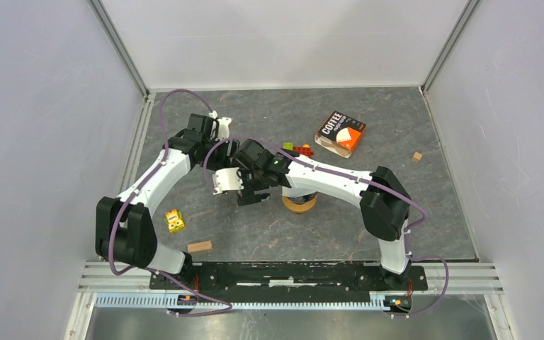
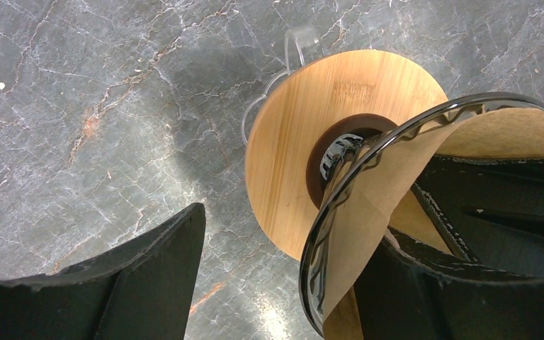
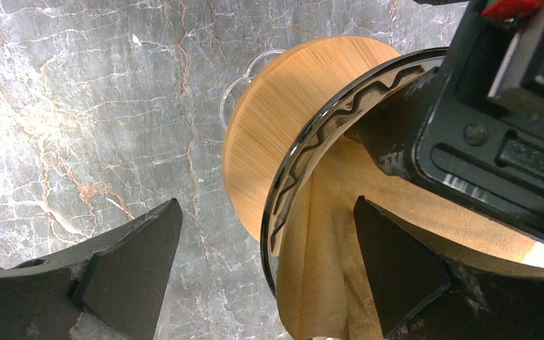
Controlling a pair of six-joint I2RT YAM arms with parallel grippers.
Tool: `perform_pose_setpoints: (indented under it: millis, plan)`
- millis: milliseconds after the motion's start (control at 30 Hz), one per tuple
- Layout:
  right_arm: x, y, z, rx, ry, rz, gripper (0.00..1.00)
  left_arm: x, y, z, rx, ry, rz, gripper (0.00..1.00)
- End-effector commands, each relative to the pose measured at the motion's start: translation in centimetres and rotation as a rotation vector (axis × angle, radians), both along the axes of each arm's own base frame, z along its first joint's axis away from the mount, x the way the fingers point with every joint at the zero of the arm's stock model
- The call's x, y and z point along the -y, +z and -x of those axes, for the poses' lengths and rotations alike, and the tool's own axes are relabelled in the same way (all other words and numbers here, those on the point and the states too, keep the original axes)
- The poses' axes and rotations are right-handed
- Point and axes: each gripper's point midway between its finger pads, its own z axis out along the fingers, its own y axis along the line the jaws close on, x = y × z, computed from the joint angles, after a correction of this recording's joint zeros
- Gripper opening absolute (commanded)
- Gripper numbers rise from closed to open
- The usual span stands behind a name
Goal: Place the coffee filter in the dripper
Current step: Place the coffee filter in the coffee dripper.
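Note:
The dripper has a glass cone with a dark rim (image 2: 324, 216) on a round wooden collar (image 2: 294, 142), and its clear handle points away. A brown paper coffee filter (image 2: 368, 205) lies inside the cone against the glass and also shows in the right wrist view (image 3: 326, 248). My left gripper (image 2: 297, 227) is open and straddles the rim, with one finger inside the filter and one outside. My right gripper (image 3: 268, 205) is open and straddles the rim the same way. In the top view both grippers meet mid-table, left (image 1: 227, 180) and right (image 1: 249, 193), and the wooden collar (image 1: 299, 204) is hidden beneath them.
An orange and black coffee filter box (image 1: 340, 133) lies at the back right. Small coloured toy blocks (image 1: 297, 149) sit near it. A yellow block (image 1: 175, 221) and a wooden block (image 1: 199, 246) lie front left. A small wooden cube (image 1: 416, 156) sits far right.

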Motion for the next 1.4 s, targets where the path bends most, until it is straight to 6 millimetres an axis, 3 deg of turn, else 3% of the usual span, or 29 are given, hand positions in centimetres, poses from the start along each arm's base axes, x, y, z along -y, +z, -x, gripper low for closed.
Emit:
perform_pose_setpoints:
  millis: [0,367,933,1367]
  plan:
    - [0.0,-0.7,-0.1,-0.014,-0.001,0.007,0.98,-0.5,-0.4,-0.4,0.033,-0.046,-0.039,0.78]
    - [0.0,-0.2,-0.1,-0.012,-0.007,0.000,0.98,-0.6,-0.5,-0.5,0.033,-0.050,-0.049,0.78]
    - [-1.5,6.9,0.0,0.002,0.000,-0.148,0.98,-0.2,2.2,-1.3,0.081,-0.051,-0.028,0.78]
    - [-0.6,9.4,1.1,-0.027,0.029,-0.198,0.98,0.2,4.7,-1.6,0.132,-0.052,0.006,0.84]
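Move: The clear dripper with the brown coffee filter in its mouth lies about 5 cm ahead and 3 cm left of my right hand, its middle some 3 cm lower. The dripper with the white filter sits 13 cm to my right hand's right, level with it, and 10 cm lower; the toy train is 13 cm right, 10 cm farther out, on the table. From my left hand the clear dripper is about 4 cm back and 5 cm right, 3 cm below. After keeping still over the filter, wide open with one finger inside it, my right hand draws straight up about 5 cm, away from the dripper, tilting its left side up some 5 degrees. My left hand, still straddling the rim with one finger in the filter, waits and then eases up 1.5 cm; neither hand closes. ##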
